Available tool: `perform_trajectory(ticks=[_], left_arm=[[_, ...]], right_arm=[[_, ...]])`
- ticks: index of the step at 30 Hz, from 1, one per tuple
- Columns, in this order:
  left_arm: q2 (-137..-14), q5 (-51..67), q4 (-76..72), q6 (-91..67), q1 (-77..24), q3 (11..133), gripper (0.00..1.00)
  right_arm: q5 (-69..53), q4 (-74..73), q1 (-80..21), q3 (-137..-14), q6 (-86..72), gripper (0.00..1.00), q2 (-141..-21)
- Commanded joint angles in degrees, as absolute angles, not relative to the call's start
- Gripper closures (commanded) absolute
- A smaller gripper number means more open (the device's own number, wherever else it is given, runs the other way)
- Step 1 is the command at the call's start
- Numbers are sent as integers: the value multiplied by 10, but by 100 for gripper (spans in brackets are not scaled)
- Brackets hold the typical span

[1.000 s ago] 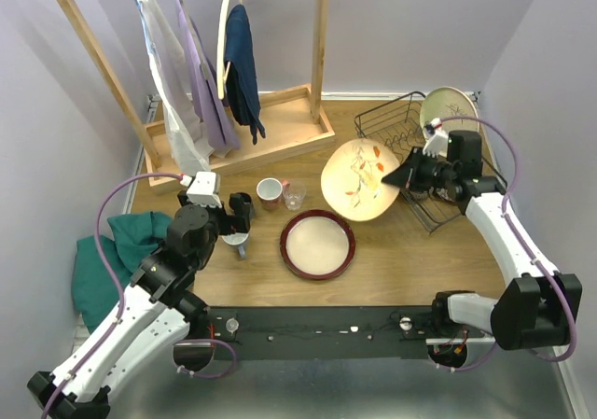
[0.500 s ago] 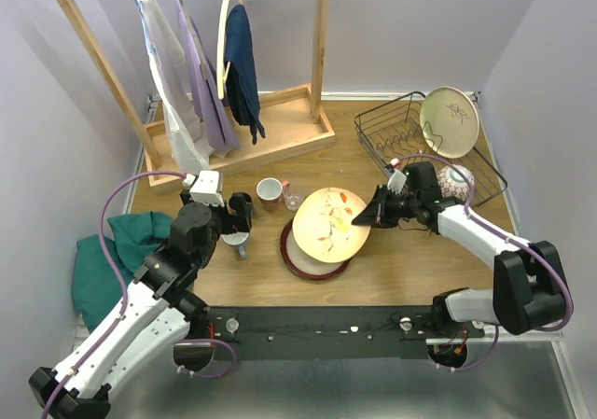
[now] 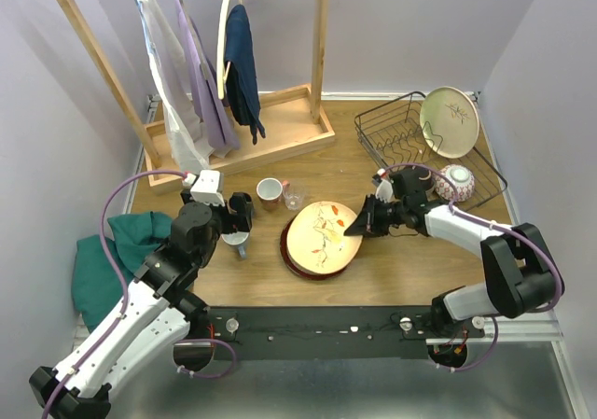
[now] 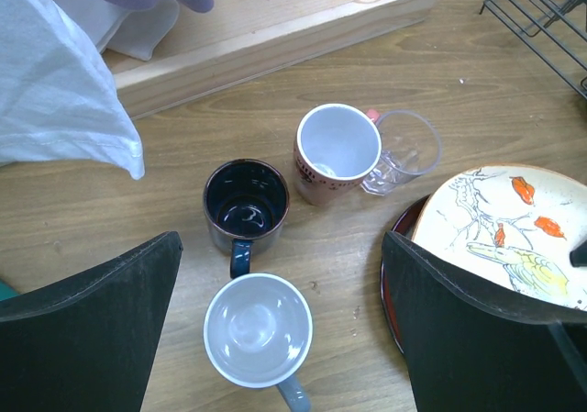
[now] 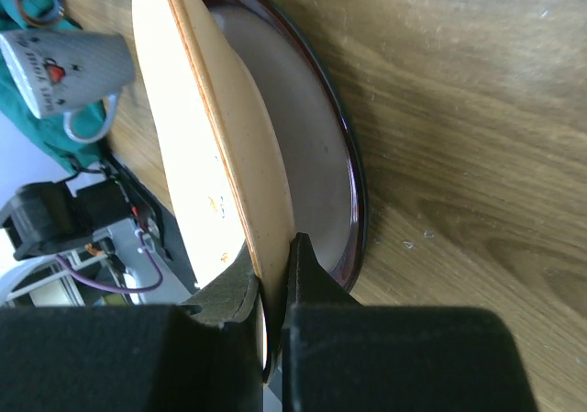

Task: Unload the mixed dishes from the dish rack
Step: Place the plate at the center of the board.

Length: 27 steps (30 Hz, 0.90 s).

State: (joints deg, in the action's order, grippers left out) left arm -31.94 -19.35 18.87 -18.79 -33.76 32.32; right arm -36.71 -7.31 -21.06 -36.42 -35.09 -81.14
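Observation:
My right gripper (image 3: 359, 223) is shut on the right edge of a cream plate (image 3: 322, 234) painted with a bird, twigs and red leaves. The plate tilts low over the cream plate with the dark red rim (image 3: 315, 272), which lies flat on the table. In the right wrist view both fingers (image 5: 307, 270) pinch the painted plate's rim (image 5: 202, 137) above the red-rimmed plate (image 5: 312, 146). The dish rack (image 3: 396, 130) at the back right holds a cream twig-marked plate (image 3: 450, 120) and a patterned bowl (image 3: 457, 182). My left gripper (image 4: 280, 274) hangs open above a grey mug (image 4: 258, 329).
A dark mug (image 4: 246, 201), a red-brown mug (image 4: 337, 146) and a clear glass (image 4: 404, 146) stand together left of the plates. A wooden clothes rack (image 3: 233, 130) with hanging garments fills the back left. A teal cloth (image 3: 117, 251) lies at the left edge.
The right arm has carried the painted plate left from beside the dish rack and lowered it over the red-rimmed plate. The left arm has not moved.

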Motion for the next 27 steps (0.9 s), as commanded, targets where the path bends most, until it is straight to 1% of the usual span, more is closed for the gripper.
perform_trajectory(ticks=[1, 4, 5, 7, 8, 11, 13, 14, 16, 17, 23, 27], left_arm=[[-323, -182, 173, -180, -334, 317, 1], [-325, -181, 174, -181, -334, 319, 1], [-326, -181, 175, -181, -334, 319, 1], [-326, -180, 176, -181, -334, 319, 1], [-327, -180, 176, -181, -334, 319, 1], [-328, -179, 176, -180, -333, 319, 1], [-330, -178, 176, -180, -333, 320, 1], [-330, -179, 175, -179, -332, 320, 1], [-333, -178, 176, -179, -332, 320, 1], [-335, -178, 175, -179, -332, 320, 1], [-338, -177, 177, -178, -330, 322, 1], [-340, -175, 177, -178, -330, 323, 1]], right_arm=[[-382, -43, -223, -364, -364, 90, -815], [-373, -62, -226, -367, -354, 82, -819], [-368, -69, -226, -369, -345, 75, -821], [-358, -91, -227, -377, -336, 69, -823], [-354, -98, -228, -380, -328, 64, -823], [-336, -134, -230, -397, -309, 52, -823], [-321, -161, -231, -412, -302, 47, -823], [-318, -169, -232, -417, -295, 43, -822], [-310, -184, -232, -424, -288, 38, -820], [-307, -191, -233, -431, -284, 34, -819], [-280, -236, -236, -458, -265, 25, -820], [-269, -253, -242, -471, -258, 22, -827]])
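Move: The right hand pinches the right-hand rim of the patterned plate over the red-rimmed plate, whose middle lies about 11 cm to its left, 4 cm back and 5 cm below. The glass mug stands some 19 cm left and 12 cm ahead of the hand, the red-handled mug 27 cm left and 13 cm ahead. From the idle left hand the red-rimmed plate is roughly 22 cm right, 5 cm back and 18 cm below. The right hand lowers the plate about 1 cm onto the red-rimmed one, opens, and rises back as far. ##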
